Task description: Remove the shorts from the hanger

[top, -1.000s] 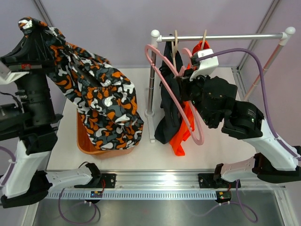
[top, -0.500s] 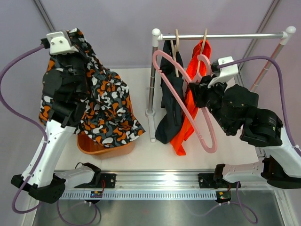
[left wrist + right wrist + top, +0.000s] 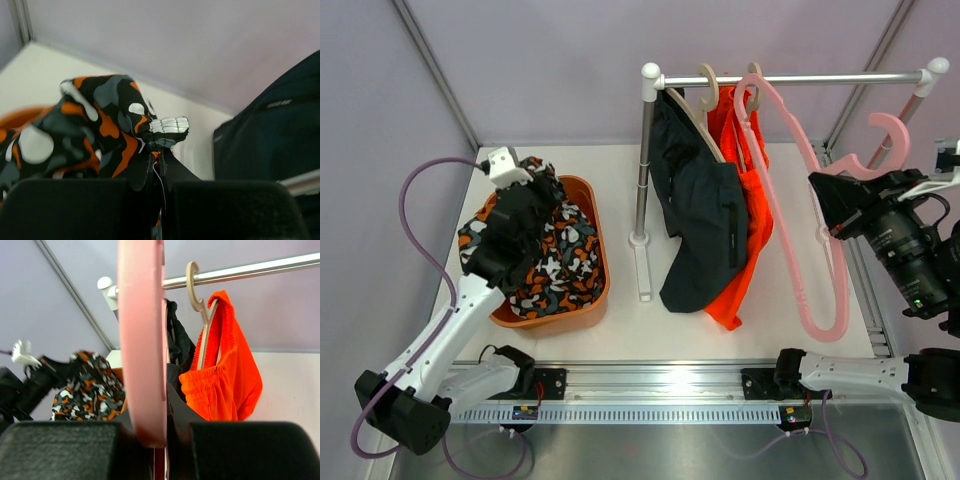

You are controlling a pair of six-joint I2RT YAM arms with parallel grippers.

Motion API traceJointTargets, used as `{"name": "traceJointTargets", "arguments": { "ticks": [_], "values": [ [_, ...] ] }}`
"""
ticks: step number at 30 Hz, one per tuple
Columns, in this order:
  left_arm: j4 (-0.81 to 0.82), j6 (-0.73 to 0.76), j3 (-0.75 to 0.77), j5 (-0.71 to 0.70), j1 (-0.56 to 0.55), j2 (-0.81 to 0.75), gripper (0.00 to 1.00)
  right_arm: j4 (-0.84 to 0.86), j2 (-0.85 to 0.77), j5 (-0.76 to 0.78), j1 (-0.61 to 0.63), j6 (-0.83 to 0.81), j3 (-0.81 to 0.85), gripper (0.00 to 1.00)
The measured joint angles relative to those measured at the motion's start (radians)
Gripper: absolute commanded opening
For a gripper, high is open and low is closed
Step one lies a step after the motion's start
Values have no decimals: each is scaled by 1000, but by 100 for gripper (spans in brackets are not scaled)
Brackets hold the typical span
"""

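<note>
The camouflage shorts (image 3: 555,265) lie bunched in the orange basket (image 3: 602,250). My left gripper (image 3: 542,195) is shut on a fold of their fabric, seen in the left wrist view (image 3: 160,155) with the camouflage shorts (image 3: 90,125) just ahead. The navy shorts (image 3: 705,215) and the orange shorts (image 3: 748,200) hang on wooden hangers from the rail (image 3: 820,77). My right gripper (image 3: 832,210) is shut on a bare pink hanger (image 3: 800,200), held to the right of the garments. The right wrist view shows the gripper (image 3: 165,430) shut on the pink hanger (image 3: 142,340), with the orange shorts (image 3: 225,385) behind.
The rack's silver post (image 3: 642,160) stands on its base between the basket and the hanging shorts. A slanted pink rack leg (image 3: 895,130) rises at the far right. Purple walls close the back and left.
My left arm has come down and lowered the camouflage shorts into the basket. My right arm has drawn the pink hanger to the right, away from the navy and orange shorts.
</note>
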Motion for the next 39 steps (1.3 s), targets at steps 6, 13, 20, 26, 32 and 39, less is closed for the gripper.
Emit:
{"name": "traceJointTargets", "arguments": {
  "ticks": [6,13,20,26,32,39],
  "values": [
    [-89,-227,-211,33,0,-106,0,-31,-45,24,-3,13,-7,0],
    [-173,-387,-349,93,-1,-126,0,-72,-69,62,-3,27,-9,0],
    [-175,-523,-476,183,-1,-129,0,-131,-80,78,-3,55,-2,0],
    [-113,-575,-557,248,-1,-67,9,-170,-108,56,-3,69,10,0],
    [-77,-600,-600,272,-1,-55,40,-187,-157,52,-3,75,71,0],
    [-64,-575,-600,285,-1,-77,82,-187,-180,90,-3,70,76,0]
  ]
}}
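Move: The orange basket's middle is about 28 cm below the left hand, 8 cm back and 2 cm left. The rack's left post stands some 18 cm to this hand's right and 5 cm back; the black shorts hang 26 cm right, 2 cm back. From the right hand, the rack's right post is about 14 cm ahead and 12 cm right, the red shorts 14 cm ahead and 10 cm left, both lower. Sink the left gripper, still pinching the camouflage shorts' waistband, about 26 cm down into the right side of the orange basket, drawing back some 8 cm and tipping the fingers 30 degrees downward, then open wide at the bottom. Meanwhile carry the pink hanger in the shut right gripper about 10 cm right, away from the hanging shorts. ##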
